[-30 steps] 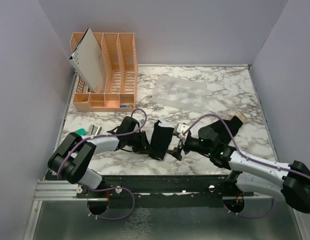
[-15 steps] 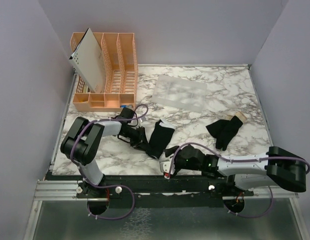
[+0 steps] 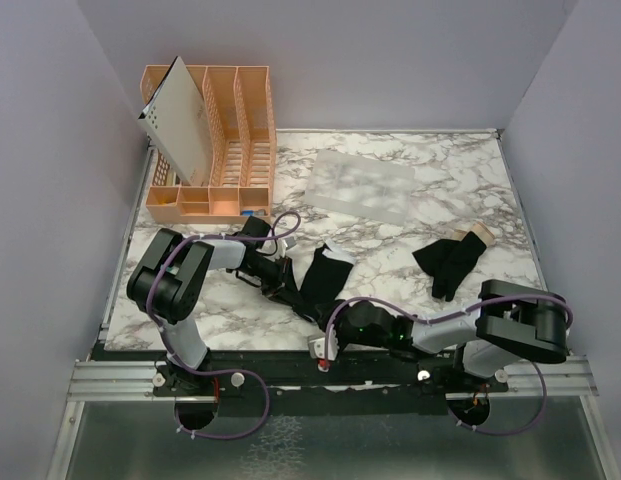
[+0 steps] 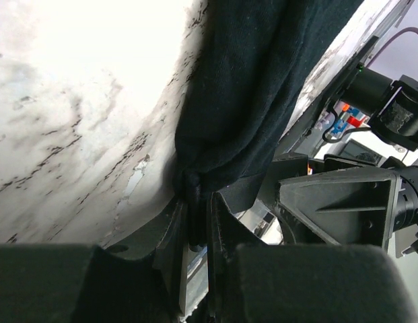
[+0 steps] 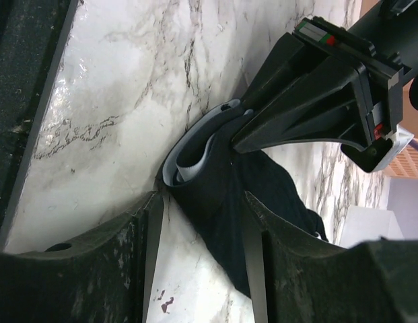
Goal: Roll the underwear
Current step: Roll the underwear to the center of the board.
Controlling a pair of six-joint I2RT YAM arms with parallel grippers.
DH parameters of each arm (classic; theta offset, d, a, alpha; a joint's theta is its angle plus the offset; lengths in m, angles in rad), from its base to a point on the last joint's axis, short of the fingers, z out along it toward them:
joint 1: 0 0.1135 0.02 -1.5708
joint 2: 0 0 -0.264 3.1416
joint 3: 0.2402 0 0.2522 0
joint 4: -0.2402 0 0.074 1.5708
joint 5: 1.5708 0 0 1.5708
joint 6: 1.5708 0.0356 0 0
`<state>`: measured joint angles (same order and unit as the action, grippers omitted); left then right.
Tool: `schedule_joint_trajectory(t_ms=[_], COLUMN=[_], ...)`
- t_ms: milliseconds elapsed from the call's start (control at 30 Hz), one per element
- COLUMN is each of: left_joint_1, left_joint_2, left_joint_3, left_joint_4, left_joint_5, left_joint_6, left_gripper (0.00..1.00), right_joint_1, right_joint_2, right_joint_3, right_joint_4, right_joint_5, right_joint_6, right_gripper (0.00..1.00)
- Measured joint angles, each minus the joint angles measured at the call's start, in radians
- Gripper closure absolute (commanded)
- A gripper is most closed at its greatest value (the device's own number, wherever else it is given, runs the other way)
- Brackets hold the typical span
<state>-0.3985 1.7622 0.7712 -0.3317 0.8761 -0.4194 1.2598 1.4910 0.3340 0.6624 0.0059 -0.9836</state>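
One black underwear (image 3: 325, 272) lies left of centre on the marble table (image 3: 430, 200), its near end curled over a grey band (image 5: 195, 145). My left gripper (image 3: 290, 287) is shut on a bunched edge of that underwear (image 4: 249, 87), with fabric pinched between the fingers (image 4: 195, 215). My right gripper (image 3: 325, 318) reaches in low from the near edge. Its jaws are open and straddle the curled end (image 5: 200, 202), with marble still showing beside the left finger (image 5: 149, 225). A second black underwear (image 3: 450, 262) with a tan band (image 3: 477, 235) lies at the right, untouched.
An orange rack (image 3: 225, 150) holding a white perforated panel (image 3: 180, 115) stands at the back left. A translucent plastic sheet (image 3: 362, 187) lies at the back centre. Purple walls close in both sides, and the metal rail (image 3: 120, 380) runs along the near edge.
My right arm has swung down and left to the near edge, and its jaws have narrowed round the underwear's near end. The left arm has kept its hand almost in place, and its gripper still holds the fabric.
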Motion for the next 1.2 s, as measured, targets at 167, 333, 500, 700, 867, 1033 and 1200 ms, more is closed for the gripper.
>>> schedule_joint_trajectory(t_ms=[167,333,500,700,867,1033,1200], left_joint_1=[0.006,0.01,0.011,0.011,0.013,0.019,0.027], left_joint_2=[0.002,0.005,0.005,0.005,0.005,0.001,-0.081], left_joint_3=[0.0,0.0,0.0,0.0,0.0,-0.006,-0.068], left_joint_4=[0.0,-0.001,-0.002,-0.002,-0.003,0.0,0.043], left_joint_5=[0.003,0.011,0.013,0.013,0.012,0.008,-0.018], left_joint_6=[0.003,0.006,0.006,0.005,0.005,-0.011,-0.068], left_gripper=[1.0,1.0,1.0,1.0,1.0,0.66,0.4], right_joint_1=[0.005,0.005,0.006,0.009,0.009,0.009,0.009], right_joint_2=[0.035,0.071,0.12,0.138,0.138,0.138,0.137], right_joint_3=[0.0,0.0,0.0,0.001,0.001,0.0,-0.023], right_joint_4=[0.05,0.104,0.17,0.192,0.189,0.205,0.28], right_joint_5=[-0.002,-0.005,-0.009,-0.015,-0.02,-0.017,0.0], right_joint_6=[-0.013,-0.02,-0.031,-0.037,-0.023,0.054,0.212], right_gripper=[0.52,0.55,0.6,0.75,0.87,1.0,1.0])
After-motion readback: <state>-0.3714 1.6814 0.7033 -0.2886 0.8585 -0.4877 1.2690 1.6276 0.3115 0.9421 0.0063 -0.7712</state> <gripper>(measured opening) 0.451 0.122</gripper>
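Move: Just to the left of the right hand, about 2 cm off and 1 cm below, is the underwear's near end, hem folds outward, already pinched in the left fingers. From the right hand the rest of the folded underwear stretches outward, its body centred roughly 11 cm ahead, 3 cm right and 3 cm down. The clear board lies some 29 cm ahead and 9 cm right, about 3 cm below; the black cloth about 14 cm ahead, 28 cm right, at the same depth. Sliding left about 2 cm and sinking a little under 1 cm, the half-open right hand brings its fingers around the underwear's near end and closes them on the hem folds beside the left gripper, then tips its wrist some 15 degrees. The left hand keeps its pinch almost still until the right has closed, then opens partway and starts to lift, barely 1 cm. ##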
